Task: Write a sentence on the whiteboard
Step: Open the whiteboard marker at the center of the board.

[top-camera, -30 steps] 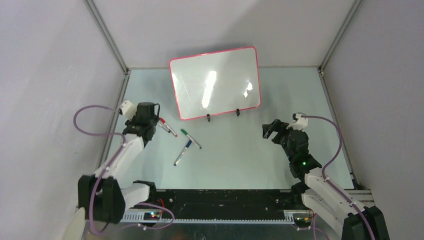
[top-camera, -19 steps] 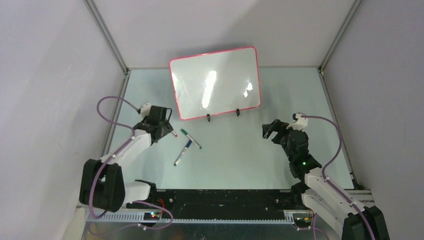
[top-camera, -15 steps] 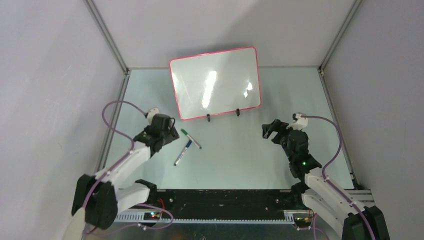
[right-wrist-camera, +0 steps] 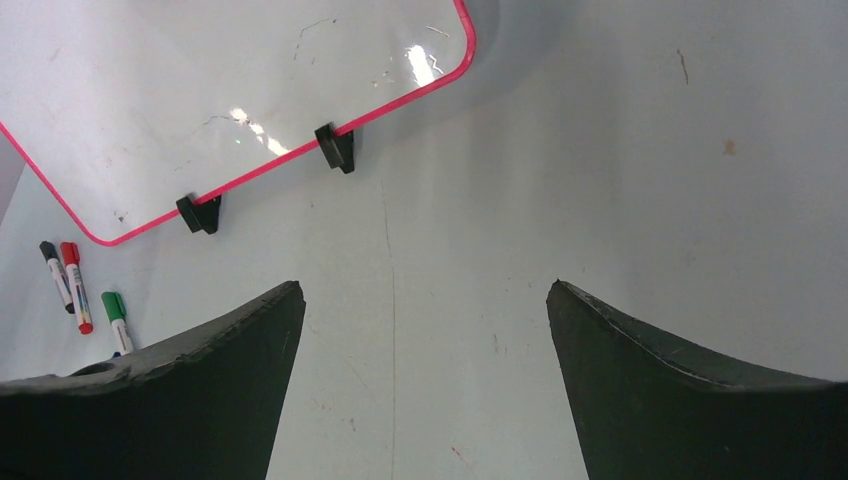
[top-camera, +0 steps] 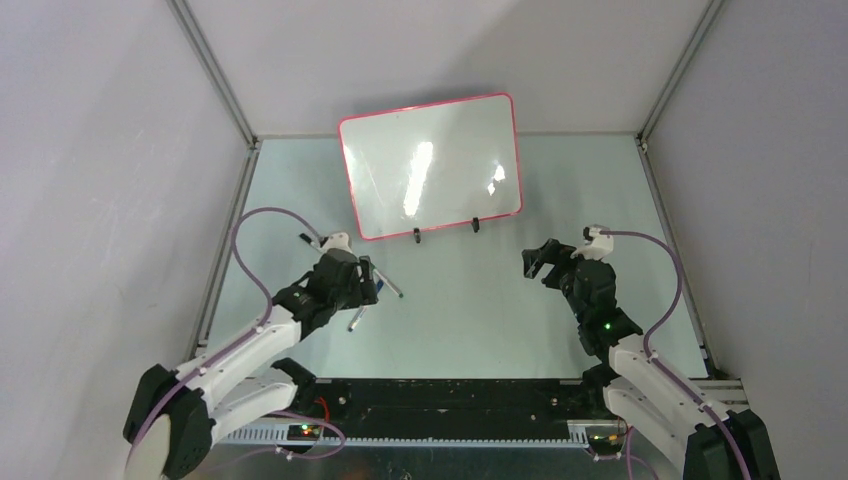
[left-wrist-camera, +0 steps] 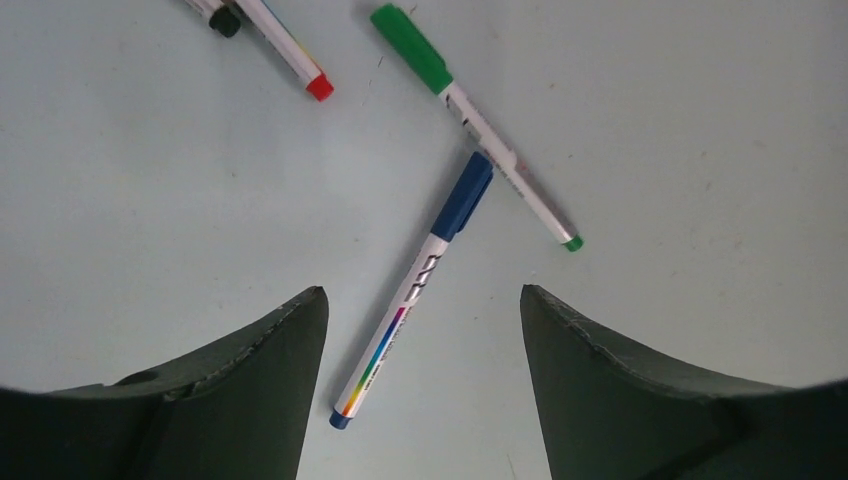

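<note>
The whiteboard (top-camera: 430,165) stands tilted at the back of the table on two black clip feet. Its face is blank, and no sentence shows on it. It also shows in the right wrist view (right-wrist-camera: 230,90). My left gripper (top-camera: 362,285) is open and hovers over a blue marker (left-wrist-camera: 400,312), which lies on the table between the open fingers, nearer the left one. My right gripper (top-camera: 530,262) is open and empty, to the right of the board's feet, over bare table (right-wrist-camera: 422,290).
A green marker (left-wrist-camera: 490,140) lies just beyond the blue marker's cap. A red marker (left-wrist-camera: 290,55) and a black marker (left-wrist-camera: 222,20) lie further left. The pen walls close the table on the left, back and right.
My left arm has swung right and nearer, from over the red and black markers to above the blue marker. The right arm and the board have not moved.
</note>
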Robot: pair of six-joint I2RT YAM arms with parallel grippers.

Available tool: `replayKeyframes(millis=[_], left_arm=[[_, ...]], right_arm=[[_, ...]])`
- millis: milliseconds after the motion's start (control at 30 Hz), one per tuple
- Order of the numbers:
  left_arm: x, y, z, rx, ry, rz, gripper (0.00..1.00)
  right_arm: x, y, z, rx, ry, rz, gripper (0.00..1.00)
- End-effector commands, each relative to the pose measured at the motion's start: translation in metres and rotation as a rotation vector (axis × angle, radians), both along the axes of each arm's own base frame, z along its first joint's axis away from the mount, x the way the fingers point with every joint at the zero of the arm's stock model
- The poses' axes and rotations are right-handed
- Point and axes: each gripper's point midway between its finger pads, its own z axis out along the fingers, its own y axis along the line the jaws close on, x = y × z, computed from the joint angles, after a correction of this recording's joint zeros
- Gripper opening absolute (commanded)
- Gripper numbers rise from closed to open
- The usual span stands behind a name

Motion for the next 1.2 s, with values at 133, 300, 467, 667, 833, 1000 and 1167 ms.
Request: replayKeyframes(millis=[133, 300, 467, 667, 833, 1000, 1167], left_arm=[[-0.005, -0.004, -0.026, 0.103, 0.117, -0.048, 0.74], [-0.008, -0.001, -0.046, 0.183, 0.224, -0.038, 0.52], [-0.011, -0.01, -0.051, 0.204, 0.263, -0.064, 0.24], [-0.014, -0.037, -0.026, 0.038, 0.198, -0.097, 0.0], [-0.013, -0.059, 0.011, -0.168, 0.121, -0.064, 0.0], [-0.002, -0.088, 0.067, -0.568, -0.091, -0.014, 0.0], [0.008, -0.1, 0.103, -0.91, -0.201, 0.107, 0.0]], right_arm=[[0.008, 0.005, 0.03, 0.037, -0.078, 0.007, 0.95], [0.007, 0.006, 0.032, 0.038, -0.081, 0.008, 0.95], [0.006, 0.006, 0.033, 0.041, -0.083, 0.013, 0.95], [0.002, 0.02, 0.036, 0.068, -0.087, 0.087, 0.94], [-0.009, 0.051, 0.048, 0.072, -0.138, 0.249, 0.93], [-0.031, 0.094, 0.062, 0.06, -0.215, 0.454, 0.94], [-0.059, 0.131, 0.075, 0.073, -0.281, 0.62, 0.95]])
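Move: The blue marker lies almost beneath the left hand: its middle is about 1 cm back, 1 cm right and 6 cm below. The green marker is roughly 6 cm ahead and 6 right of this hand, the red one 12 ahead and 6 left, both equally low. From the right hand, the blue marker is some 47 cm left, 7 back and 12 below; the whiteboard's right clip is 14 ahead, 18 left, 11 below. Lower the left gripper about 6 cm, easing slightly back and tipping down, and close it on the blue marker's white barrel, just tailward of its middle. Lift 11 cm while carrying it 7 cm right towards the right hand, rolling the hand's left side down. As it lifts, swing the wide-open right gripper left, then also back and slightly up, turning counter-clockwise. ##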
